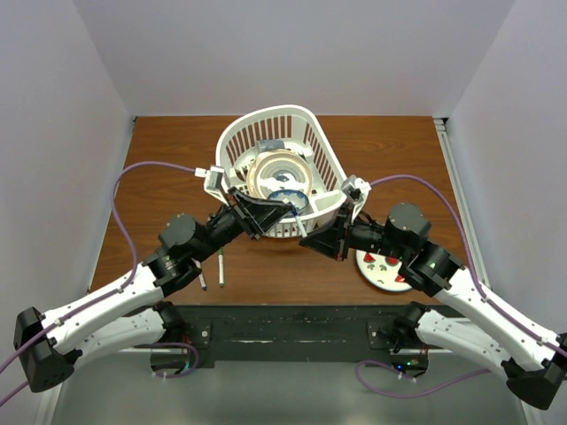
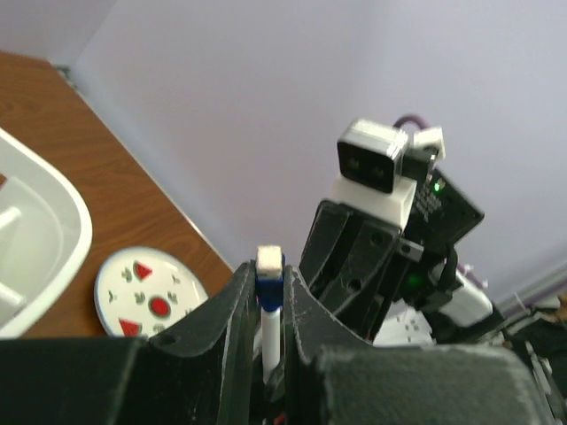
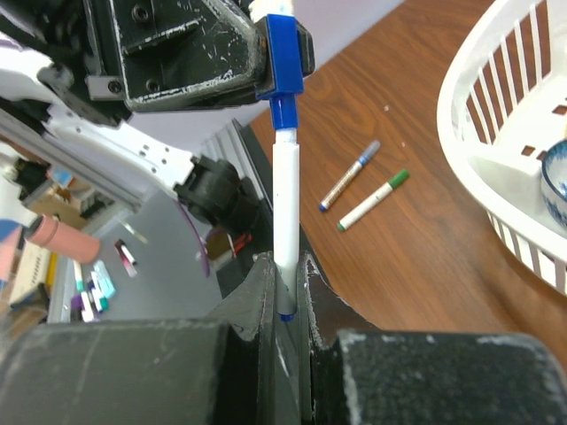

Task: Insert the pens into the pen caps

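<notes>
A white-barrelled pen [image 3: 285, 190] stands straight up out of my right gripper [image 3: 285, 274], which is shut on its lower barrel. Its upper end sits in a blue pen cap [image 3: 285, 51], and my left gripper [image 2: 270, 285] is shut on that cap [image 2: 270, 290]. From above, the left gripper [image 1: 285, 211] and the right gripper [image 1: 310, 235] meet in front of the basket, and the held pen shows between them. Two more pens, one grey-ended [image 3: 350, 175] and one green-ended [image 3: 374, 200], lie side by side on the table [image 1: 201, 274] [image 1: 221, 268].
A white slatted basket [image 1: 232, 142] holding dishes, among them a blue-patterned bowl [image 1: 288, 199], stands at the middle back of the brown table. A round white plate [image 1: 379, 282] with red shapes lies under the right arm. The table's near edge runs just in front of the two loose pens.
</notes>
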Robot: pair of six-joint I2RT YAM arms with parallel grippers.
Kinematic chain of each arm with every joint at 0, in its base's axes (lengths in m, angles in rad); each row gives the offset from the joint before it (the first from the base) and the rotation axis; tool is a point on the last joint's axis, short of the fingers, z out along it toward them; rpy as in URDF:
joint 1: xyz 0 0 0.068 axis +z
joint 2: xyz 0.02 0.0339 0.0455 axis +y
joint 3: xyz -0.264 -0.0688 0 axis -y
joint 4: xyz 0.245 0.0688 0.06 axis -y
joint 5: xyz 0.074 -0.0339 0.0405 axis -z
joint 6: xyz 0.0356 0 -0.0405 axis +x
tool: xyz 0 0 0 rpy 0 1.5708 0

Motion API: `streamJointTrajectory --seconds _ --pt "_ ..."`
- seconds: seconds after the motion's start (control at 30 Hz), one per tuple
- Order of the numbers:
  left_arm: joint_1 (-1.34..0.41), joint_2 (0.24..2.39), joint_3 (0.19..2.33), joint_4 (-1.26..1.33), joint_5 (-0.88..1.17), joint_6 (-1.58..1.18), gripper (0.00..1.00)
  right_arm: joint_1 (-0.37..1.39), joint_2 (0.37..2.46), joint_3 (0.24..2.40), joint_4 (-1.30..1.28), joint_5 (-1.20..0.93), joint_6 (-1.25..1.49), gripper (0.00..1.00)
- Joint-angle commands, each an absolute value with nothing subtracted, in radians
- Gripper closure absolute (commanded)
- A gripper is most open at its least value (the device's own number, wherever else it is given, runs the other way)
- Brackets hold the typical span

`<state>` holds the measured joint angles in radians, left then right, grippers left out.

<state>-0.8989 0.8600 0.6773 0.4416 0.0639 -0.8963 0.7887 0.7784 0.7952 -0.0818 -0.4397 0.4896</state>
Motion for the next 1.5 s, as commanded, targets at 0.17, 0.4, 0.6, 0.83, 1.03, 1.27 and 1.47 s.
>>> streamJointTrajectory --seconds 0.17,0.4,0.6,0.83,1.03,1.27,1.47 --pt "-0.917 0.959 0.729 0.279 0.371 -0.854 1.0 0.788 0.79 0.916 -0.094 -0.374 0.399 1.0" --pt "-0.93 0.983 0.631 0.417 0.43 -0.91 1.0 0.79 0.77 0.946 -0.071 -0.23 0.384 1.0" --pt "-0.931 0.979 0.462 0.607 0.422 -1.009 1.0 0.79 0.778 0.995 -0.031 -0.114 0.367 1.0" --pt "-0.976 1.025 0.388 0.742 0.419 -1.046 1.0 0.788 0.845 1.035 0.043 -0.068 0.371 1.0" --pt "-1.038 1.08 0.42 0.741 0.41 -1.013 1.0 0.788 0.873 1.095 0.052 -0.018 0.325 1.0" --pt "-1.097 1.12 0.463 0.704 0.41 -0.95 1.0 0.784 0.916 1.163 0.054 -0.002 0.287 1.0" --pt "-1.123 1.095 0.486 0.62 0.364 -0.898 1.0 0.776 0.953 1.249 0.003 -0.018 0.233 1.0"
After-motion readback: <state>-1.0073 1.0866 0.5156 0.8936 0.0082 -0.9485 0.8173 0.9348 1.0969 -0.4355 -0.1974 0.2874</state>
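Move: The blue cap sits between the left fingers, already over the tip of the white pen, whose middle lies about 3 cm back, 2 cm right and 4 cm below the left hand. The bowl is some 12 cm ahead of that hand, level sideways, 20 cm down. From the right hand, which grips the pen's lower end, the cap is about 5 cm ahead, 3 cm left and 7 cm up; the plate lies some 26 cm right, 3 cm ahead and 19 cm down. The cap is pressed down along the pen by the left hand, which goes about 5 cm down and, in two stretches, 4 cm right, while the right hand keeps its pinch on the pen, sinks almost 4 cm, then climbs back and works some 4 cm forward, its fingers dipping about 15 degrees. The left fingers end off the cap, around the white barrel against the right fingertips. ##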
